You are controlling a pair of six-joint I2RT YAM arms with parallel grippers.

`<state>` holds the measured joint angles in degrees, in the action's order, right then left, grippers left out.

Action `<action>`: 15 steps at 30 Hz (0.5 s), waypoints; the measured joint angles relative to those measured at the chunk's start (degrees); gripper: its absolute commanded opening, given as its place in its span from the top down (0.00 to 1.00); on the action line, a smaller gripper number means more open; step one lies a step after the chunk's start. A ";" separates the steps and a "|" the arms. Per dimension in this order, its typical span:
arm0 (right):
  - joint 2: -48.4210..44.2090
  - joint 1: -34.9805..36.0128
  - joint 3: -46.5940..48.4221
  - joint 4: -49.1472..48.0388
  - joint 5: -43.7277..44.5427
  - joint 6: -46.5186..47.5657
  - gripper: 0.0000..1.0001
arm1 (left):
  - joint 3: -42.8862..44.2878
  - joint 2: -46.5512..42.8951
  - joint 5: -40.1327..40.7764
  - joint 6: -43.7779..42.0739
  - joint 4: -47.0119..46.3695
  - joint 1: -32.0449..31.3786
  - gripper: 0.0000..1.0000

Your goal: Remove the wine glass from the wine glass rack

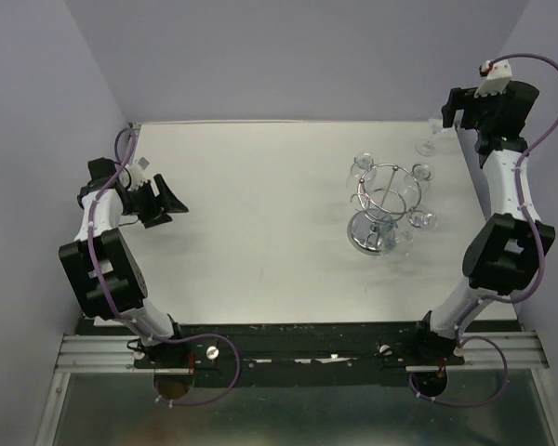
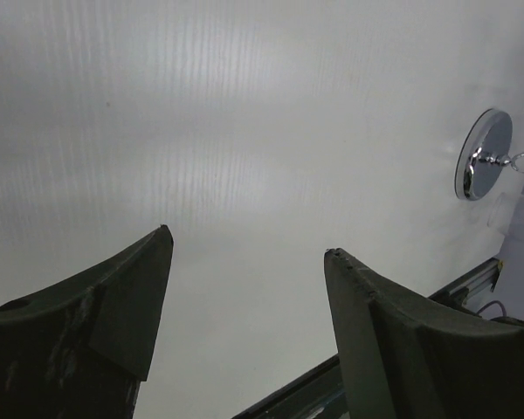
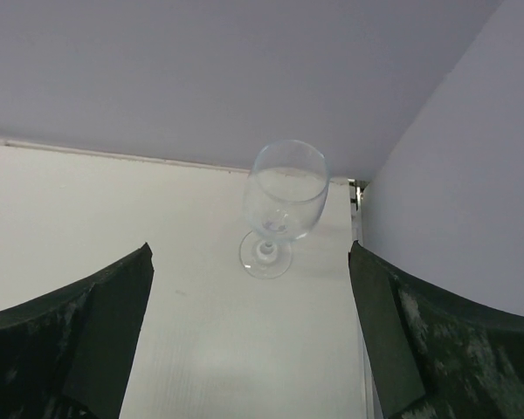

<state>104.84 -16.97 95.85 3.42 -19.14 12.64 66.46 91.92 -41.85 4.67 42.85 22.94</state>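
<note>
The chrome wine glass rack [image 1: 383, 200] stands right of the table's middle, and its mirror disc base [image 2: 483, 166] shows at the edge of the left wrist view. Clear glasses such as one [image 1: 421, 220] hang from its hook arms. One wine glass [image 3: 284, 205] stands upright on the table by the back right corner, also seen from above [image 1: 428, 145]. My right gripper [image 3: 251, 246] is moving high above the table, open and holding nothing; from above it [image 1: 449, 116] is at the far right. My left gripper [image 1: 170, 200] is open and holds nothing [image 2: 247, 240] at the left side.
Lilac walls [image 1: 288, 56] close in the table at the back and on both sides. The right wall [image 3: 454, 201] is close beside the standing glass. A black rail [image 1: 298, 348] with the arm bases runs along the near edge.
</note>
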 measured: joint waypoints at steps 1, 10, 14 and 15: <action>-2.36 0.00 -1.77 0.17 -0.15 -0.28 0.00 | 0.46 0.37 -0.66 0.96 -0.98 -0.39 0.20; -26.45 0.00 -20.94 9.14 -5.09 -1.25 0.00 | 6.93 1.05 -3.10 4.79 -9.40 -8.02 0.20; -37.00 -0.13 -27.36 15.02 -5.70 -0.98 0.00 | 9.33 1.05 -3.28 3.54 -11.04 -13.70 0.20; -39.82 -0.33 -28.74 16.48 -5.99 -0.94 0.00 | 9.68 1.05 -3.28 3.10 -11.21 -15.17 0.20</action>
<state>65.01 -17.30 67.11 19.90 -25.12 11.70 76.14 92.97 -45.12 7.77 31.64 7.77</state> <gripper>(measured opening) 0.997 0.801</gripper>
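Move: The wine glass, already set down upright in the far right corner, stands about 10 cm ahead of the right hand, 2 cm to its right and some 14 cm lower. The rack is roughly 22 cm back and 18 cm left of that hand; its nearest hanging glass is some 16 cm back and 12 cm left. From the left hand the wine glass is around 31 cm ahead and 78 cm right, and the rack is about level and 58 cm right. From the standing wine glass, already let go, the right hand draws quickly straight back about 19 cm while easing some 7 cm left, towards the rack's right side, fingers staying wide open. Meanwhile the empty left hand goes forward and up, then swings right towards the rack, roughly 13 cm in all, its open fingers lifting nearer level and turning about 15 degrees clockwise. ##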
